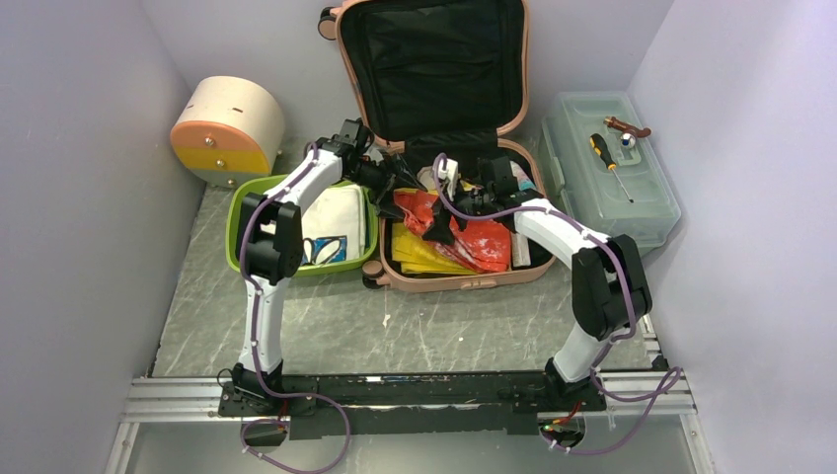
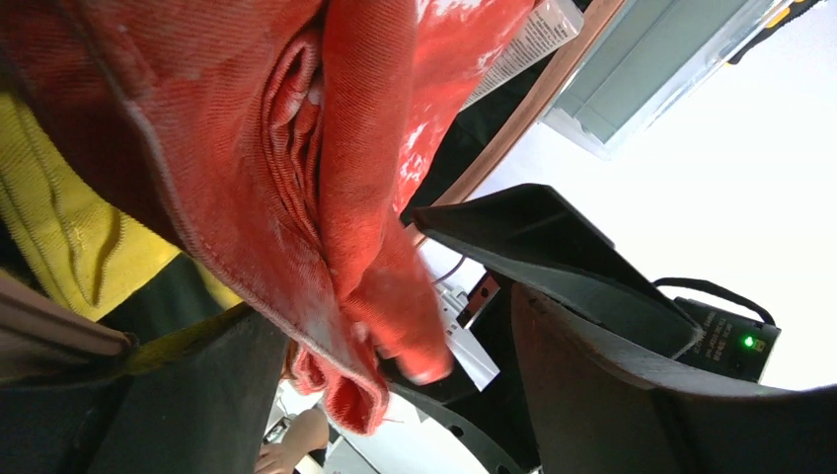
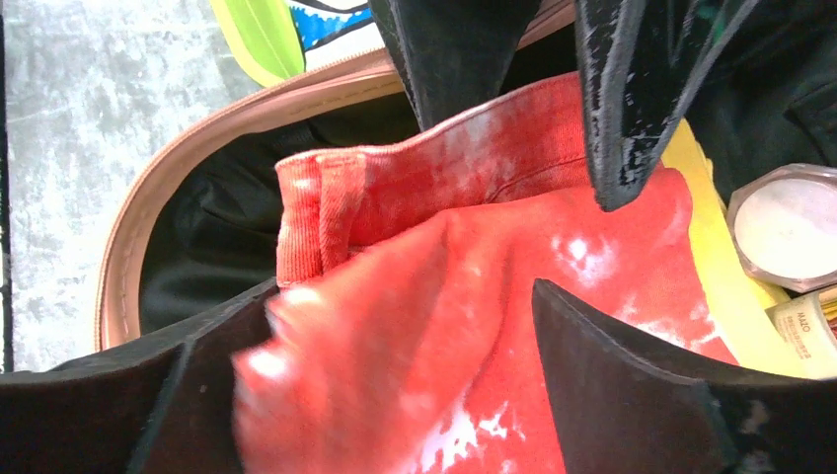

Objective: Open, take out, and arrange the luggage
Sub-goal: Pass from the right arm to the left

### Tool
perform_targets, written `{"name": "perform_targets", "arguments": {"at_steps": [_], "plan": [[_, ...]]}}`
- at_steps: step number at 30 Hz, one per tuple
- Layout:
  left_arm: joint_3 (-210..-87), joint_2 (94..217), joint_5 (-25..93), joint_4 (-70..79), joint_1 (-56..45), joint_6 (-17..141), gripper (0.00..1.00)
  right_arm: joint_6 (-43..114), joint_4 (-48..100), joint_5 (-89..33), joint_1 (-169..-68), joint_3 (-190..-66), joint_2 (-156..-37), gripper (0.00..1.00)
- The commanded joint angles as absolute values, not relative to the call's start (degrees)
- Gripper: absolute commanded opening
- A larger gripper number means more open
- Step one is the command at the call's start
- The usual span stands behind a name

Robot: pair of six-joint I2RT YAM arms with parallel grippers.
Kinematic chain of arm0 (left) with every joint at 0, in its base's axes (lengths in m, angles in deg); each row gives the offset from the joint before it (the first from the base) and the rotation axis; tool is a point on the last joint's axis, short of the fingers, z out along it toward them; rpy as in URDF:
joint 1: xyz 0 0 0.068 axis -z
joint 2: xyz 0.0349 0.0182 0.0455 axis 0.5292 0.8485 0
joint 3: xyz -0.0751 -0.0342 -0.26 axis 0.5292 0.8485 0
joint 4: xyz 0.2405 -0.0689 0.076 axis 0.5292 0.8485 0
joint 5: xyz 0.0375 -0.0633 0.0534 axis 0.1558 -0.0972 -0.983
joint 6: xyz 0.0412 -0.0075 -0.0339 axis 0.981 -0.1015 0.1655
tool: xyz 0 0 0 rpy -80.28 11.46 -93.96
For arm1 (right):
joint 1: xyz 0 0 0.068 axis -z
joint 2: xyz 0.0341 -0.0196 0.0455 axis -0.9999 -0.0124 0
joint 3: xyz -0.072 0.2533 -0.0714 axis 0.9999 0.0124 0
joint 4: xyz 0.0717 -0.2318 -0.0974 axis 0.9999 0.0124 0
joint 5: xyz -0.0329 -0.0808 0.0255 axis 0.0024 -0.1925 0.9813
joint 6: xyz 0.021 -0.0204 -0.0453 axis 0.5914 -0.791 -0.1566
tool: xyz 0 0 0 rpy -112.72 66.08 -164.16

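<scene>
The salmon-pink luggage (image 1: 454,281) lies open, its black-lined lid (image 1: 434,69) leaning on the back wall. A red cloth (image 1: 474,237) lies on yellow items (image 1: 419,252) inside it. Both grippers reach into the case from either side. My left gripper (image 1: 400,188) (image 2: 390,306) is open, and a fold of the red cloth (image 2: 247,148) hangs between its jaws. My right gripper (image 1: 459,202) (image 3: 403,296) is open too, with a blurred part of the red cloth (image 3: 444,197) between its jaws. Just beyond it, the left gripper's fingers (image 3: 622,99) straddle the cloth's hem.
A green tray (image 1: 237,222) holding a white bag (image 1: 331,222) sits left of the case. A cream half-round box (image 1: 225,128) stands at the back left. A translucent toolbox (image 1: 632,207) with a screwdriver (image 1: 610,163) on top stands on the right. A small jar (image 3: 790,232) lies in the case.
</scene>
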State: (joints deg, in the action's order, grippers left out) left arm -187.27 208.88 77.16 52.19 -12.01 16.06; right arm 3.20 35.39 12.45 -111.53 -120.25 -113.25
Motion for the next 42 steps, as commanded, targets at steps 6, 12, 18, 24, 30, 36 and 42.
{"name": "perform_targets", "arguments": {"at_steps": [6, 12, 18, 24, 30, 36, 42], "plan": [[-182.99, 218.71, 69.18, 39.41, -8.61, 24.87, 0.82, 3.89, 36.97, 9.67, -111.11, -121.64, -107.52, 1.00], [-182.34, 218.31, 68.43, 40.55, -7.68, 27.42, 0.83, -0.73, 46.28, 15.42, -108.82, -126.09, -104.99, 1.00], [-181.14, 217.95, 68.03, 40.46, -6.93, 29.42, 0.72, -10.13, 59.11, 21.19, -105.87, -129.90, -100.91, 1.00], [-180.80, 217.26, 67.86, 39.77, -5.52, 30.38, 0.58, -8.99, 55.65, 18.80, -103.81, -126.74, -96.25, 1.00], [-181.61, 217.45, 66.78, 40.46, -3.52, 30.60, 0.70, -8.71, 55.18, 18.98, -101.16, -126.01, -94.77, 1.00], [-182.99, 219.48, 66.54, 40.79, -2.08, 31.11, 0.58, -8.02, 54.59, 19.55, -99.91, -125.32, -93.85, 1.00], [-183.47, 220.02, 67.66, 40.20, -1.89, 32.17, 0.25, -7.85, 53.72, 19.70, -99.11, -124.45, -93.19, 1.00]]}}
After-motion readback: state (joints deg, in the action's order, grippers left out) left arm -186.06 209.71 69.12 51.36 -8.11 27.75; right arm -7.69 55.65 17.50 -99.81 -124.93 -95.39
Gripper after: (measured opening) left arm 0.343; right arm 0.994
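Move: Some 3 cm to the left hand's right, 2 cm back and 3 cm below lies the left end of the red garment, already between its open fingers; from the right hand, that end is about 6 cm left, 3 cm ahead and slightly lower. The round jar is about 6 cm right, 4 cm ahead and 9 cm below the left hand; the yellow garment is 6 cm right, 11 cm back and equally low. Letting the red garment go, the right fingers finish spreading and the hand climbs some 11 cm while drawing about 8 cm right, clear of the cloth. The left hand sinks about 4 cm, mostly late, edging back and right, its fingers dipping slightly; they narrow, reopen a little, then close onto the garment's left end, seeming to pinch it. ##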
